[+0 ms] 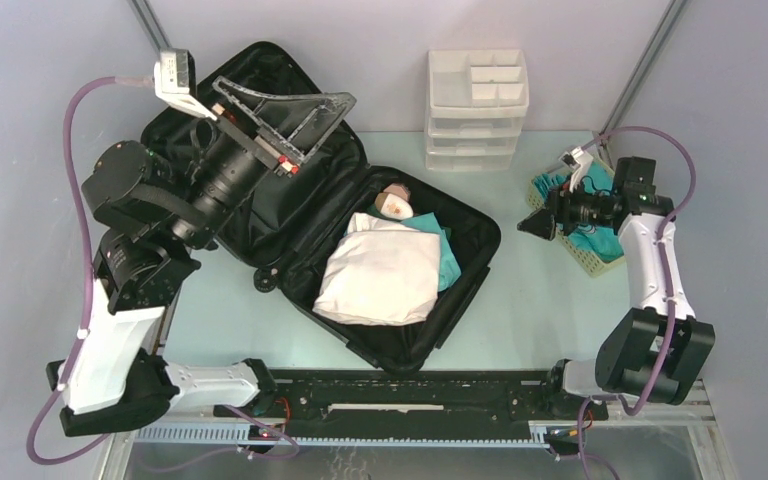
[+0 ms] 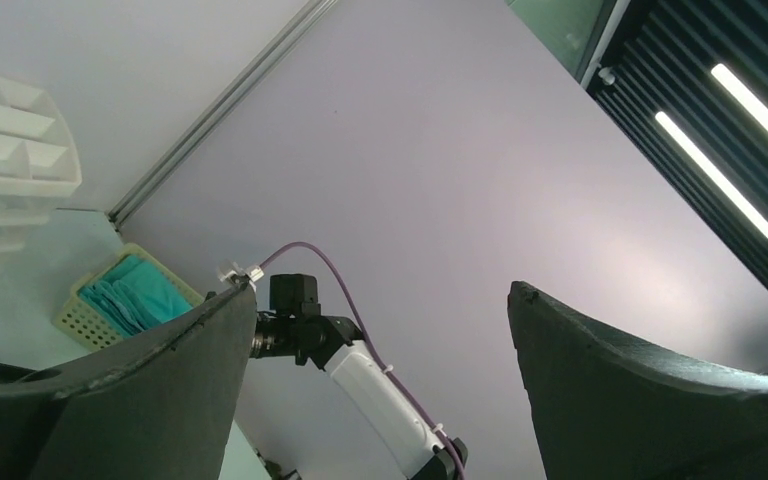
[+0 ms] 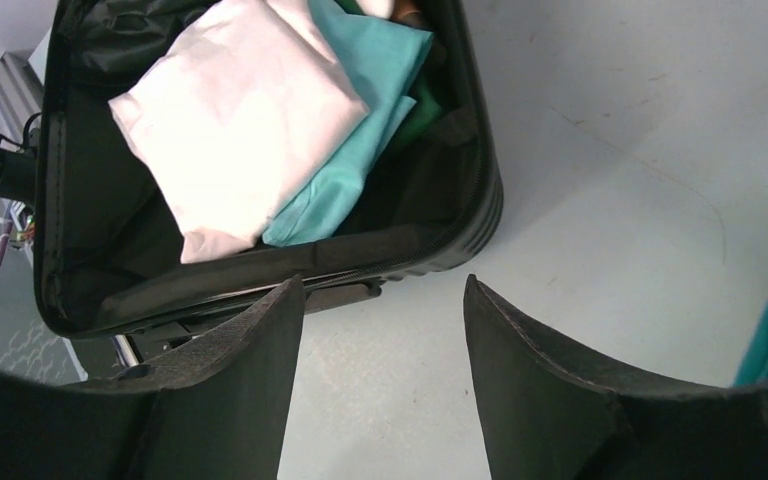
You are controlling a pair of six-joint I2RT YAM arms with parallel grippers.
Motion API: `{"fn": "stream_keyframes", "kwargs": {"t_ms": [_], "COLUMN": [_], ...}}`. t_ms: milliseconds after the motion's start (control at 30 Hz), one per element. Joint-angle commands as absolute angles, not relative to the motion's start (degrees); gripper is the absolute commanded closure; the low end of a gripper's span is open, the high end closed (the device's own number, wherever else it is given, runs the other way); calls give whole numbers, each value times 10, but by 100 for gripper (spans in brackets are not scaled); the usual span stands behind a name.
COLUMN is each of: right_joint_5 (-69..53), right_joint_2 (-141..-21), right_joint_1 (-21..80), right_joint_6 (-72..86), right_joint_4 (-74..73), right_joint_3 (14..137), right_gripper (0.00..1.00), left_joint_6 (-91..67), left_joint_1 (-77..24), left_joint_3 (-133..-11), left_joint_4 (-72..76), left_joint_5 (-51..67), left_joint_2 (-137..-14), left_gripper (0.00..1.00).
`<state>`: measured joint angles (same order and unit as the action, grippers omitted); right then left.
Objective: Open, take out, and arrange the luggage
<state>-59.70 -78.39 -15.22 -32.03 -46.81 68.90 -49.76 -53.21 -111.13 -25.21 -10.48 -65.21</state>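
The luggage [image 1: 465, 270], a black hard-shell suitcase, lies open on the table with its lid [image 1: 175, 125] folded back at the upper left. Its base holds a folded white cloth [image 1: 380, 280], a teal cloth [image 1: 445, 250] and a small pinkish item [image 1: 396, 203]. My left gripper [image 1: 325, 125] is raised over the lid, open wide and empty; its wrist view looks up at the wall between the fingertips [image 2: 382, 290]. My right gripper [image 1: 535, 225] hangs open and empty between suitcase and basket. Its wrist view [image 3: 382, 282] shows bare table below, with the luggage rim [image 3: 440, 230] and white cloth [image 3: 240, 110] ahead.
A white three-tier drawer organizer [image 1: 477, 110] stands at the back centre. A pale yellow perforated basket [image 1: 600, 262] holding teal cloths [image 1: 560, 185] sits at the right, partly under my right arm. The basket [image 2: 80, 315] also shows in the left wrist view.
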Motion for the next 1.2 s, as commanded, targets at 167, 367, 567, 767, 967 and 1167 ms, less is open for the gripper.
{"fn": "stream_keyframes", "kwargs": {"t_ms": [167, 367, 567, 767, 967, 1167], "right_joint_5": [-572, -528, -479, -408, -377, -297], "right_joint_2": [-746, -704, -723, -802, -889, -938], "right_joint_1": [-82, 27, 158, 249, 253, 248], "right_joint_6": [-322, -333, -336, -296, -169, -17], "right_joint_4": [-446, -418, -398, -371, -327, -239], "right_joint_3": [685, 685, 703, 737, 744, 699], "right_gripper": [32, 29, 27, 27, 28, 29], "left_joint_6": [-423, -283, -219, -199, -141, -180], "left_joint_1": [-553, -514, -328, -199, -165, -164], "left_joint_3": [-1173, -975, -738, -596, -501, -432], "left_joint_4": [-294, -249, -147, -139, -150, -111], "left_joint_5": [-131, -177, 31, 194, 209, 237], "left_joint_2": [-674, -563, -441, -444, -460, -453], "left_gripper": [0, 0, 0, 0, 1, 1]}}
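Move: The white cloth in the open suitcase lies about 30 cm to the right hand's left, 2 cm back and 16 cm below; the teal cloth peeks out 16 cm left and 5 cm ahead of that hand, the sunscreen bottle 28 cm left and 15 cm ahead, all similarly low. The basket is some 15 cm ahead, 18 cm right. From the raised left hand, the white cloth is about 13 cm ahead, 1 cm right and 57 cm down. Over the white cloth's right-hand edge the half-open right hand arrives, sweeping about 19 cm left across the suitcase rim in a shallow backward bow, then coming forward and sinking as it goes. The left hand, wide open, first hangs high, then plunges about 38 cm towards the same cloth, drifting forward and left while rolling some 45 degrees so its raised fingers tip downward. ##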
